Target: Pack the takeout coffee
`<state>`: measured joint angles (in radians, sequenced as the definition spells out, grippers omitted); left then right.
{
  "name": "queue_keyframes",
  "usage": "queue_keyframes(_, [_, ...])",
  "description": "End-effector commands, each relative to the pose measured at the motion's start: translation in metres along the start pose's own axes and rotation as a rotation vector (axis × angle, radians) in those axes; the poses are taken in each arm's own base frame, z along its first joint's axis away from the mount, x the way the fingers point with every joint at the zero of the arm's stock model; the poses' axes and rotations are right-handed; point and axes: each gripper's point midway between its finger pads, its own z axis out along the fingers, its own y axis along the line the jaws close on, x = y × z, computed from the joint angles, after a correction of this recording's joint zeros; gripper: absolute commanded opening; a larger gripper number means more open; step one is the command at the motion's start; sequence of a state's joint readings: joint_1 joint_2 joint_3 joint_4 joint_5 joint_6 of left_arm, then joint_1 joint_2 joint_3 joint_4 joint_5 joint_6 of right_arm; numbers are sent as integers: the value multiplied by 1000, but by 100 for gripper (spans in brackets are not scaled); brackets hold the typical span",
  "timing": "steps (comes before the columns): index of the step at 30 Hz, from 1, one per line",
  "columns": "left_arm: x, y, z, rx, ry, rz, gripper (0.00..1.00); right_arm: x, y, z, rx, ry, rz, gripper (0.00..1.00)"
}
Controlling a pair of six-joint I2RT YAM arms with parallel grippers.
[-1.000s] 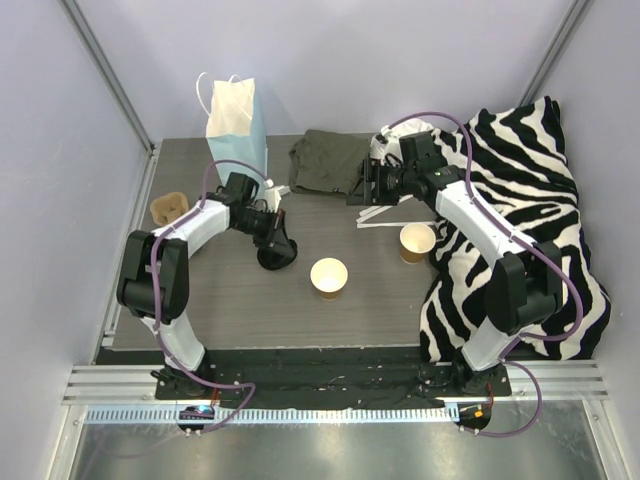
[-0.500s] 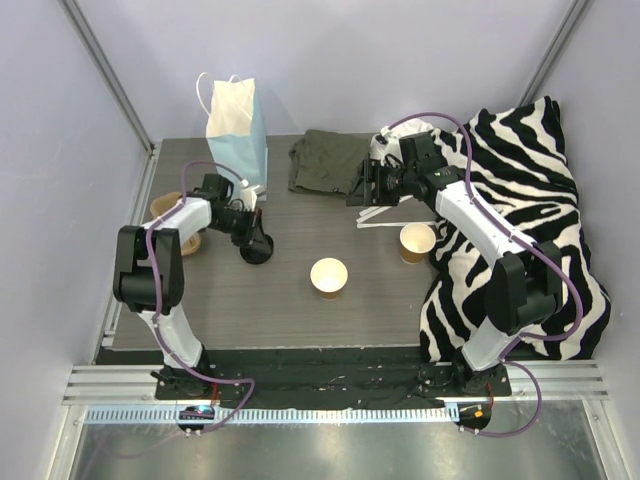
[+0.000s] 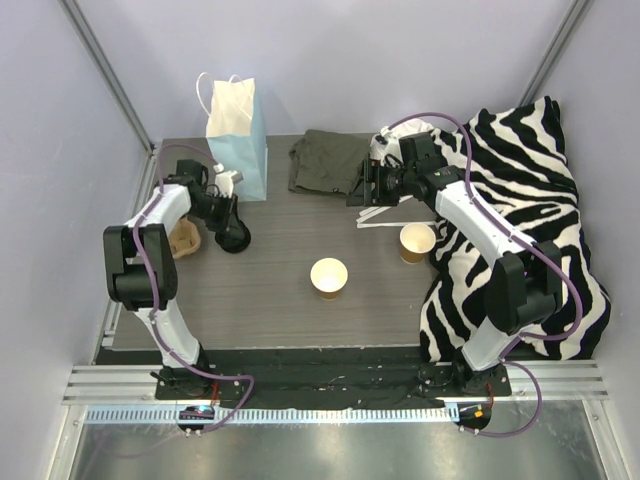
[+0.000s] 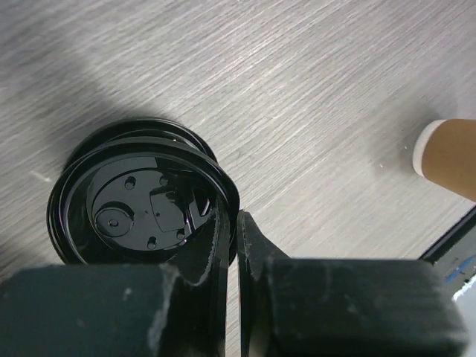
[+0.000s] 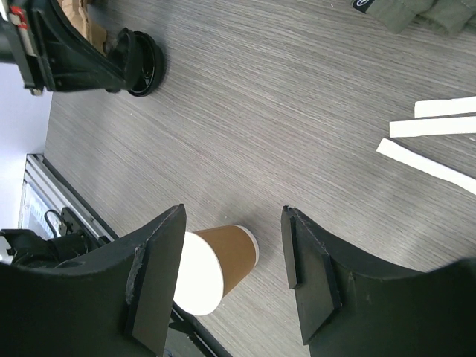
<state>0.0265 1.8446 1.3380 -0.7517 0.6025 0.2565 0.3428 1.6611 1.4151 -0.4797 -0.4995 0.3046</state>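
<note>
The takeout coffee, in lidless cups, shows on the table. A round black lid (image 4: 137, 204) hangs just above the table, and my left gripper (image 4: 236, 217) is shut on its rim. From above, the left gripper (image 3: 226, 226) and black lid (image 3: 234, 238) sit between the blue paper bag (image 3: 240, 135) and the brown cup carrier (image 3: 184, 239). Two lidless tan cups stand upright, one mid-table (image 3: 328, 277) and one further right (image 3: 417, 242). My right gripper (image 3: 360, 190) hovers open and empty; in the right wrist view the tan cup (image 5: 223, 260) lies far below its open gripper (image 5: 232, 216).
An olive cloth (image 3: 325, 160) lies at the back centre. White paper strips (image 3: 392, 216) lie under the right arm. A zebra-print blanket (image 3: 520, 220) covers the table's right side. A grey wall stands close on the left.
My left arm has swung left with the black lid, from near the centre cup to beside the carrier and bag. The right arm has not moved.
</note>
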Motion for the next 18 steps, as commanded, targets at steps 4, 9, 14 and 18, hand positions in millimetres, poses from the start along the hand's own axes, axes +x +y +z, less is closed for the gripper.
queue_keyframes(4, [-29,-66,-53,180,-126,103,0,-21,21,-11,-75,-37,-64,62])
queue_keyframes(9, [-21,-124,-80,228,-155,267,0,-15,30,-23,-113,14,-171,68])
queue_keyframes(14, [-6,-171,-97,42,-221,599,0,0,30,-37,-133,111,-230,82])
queue_keyframes(18, [1,-199,-97,-34,-248,745,0,5,51,-53,-231,144,-196,85])
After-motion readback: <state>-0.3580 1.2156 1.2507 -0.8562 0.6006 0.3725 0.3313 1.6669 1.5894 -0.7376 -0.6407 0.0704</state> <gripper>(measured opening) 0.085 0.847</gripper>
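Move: The left gripper already pinches a black lid by its rim. The open paper cup lies about 25 cm to its right and 12 cm back, near its own height. The second lid lies about 5 cm below the left hand and 2 cm ahead; the cup tray is some 15 cm left and 5 cm ahead, the paper bag 17 cm straight ahead. From the right gripper, the cup is about 15 cm back, 6 cm left and 13 cm below. Lift the left gripper some 16 cm, drawing back and right towards the open cup as it climbs, and keep the pinch on the lid's rim. Leave the second lid below; swing the wrist clockwise and tip the fingers up, roughly 30 degrees each. Raise the right gripper about 4 cm, easing back, turning slightly counter-clockwise and opening wider. ##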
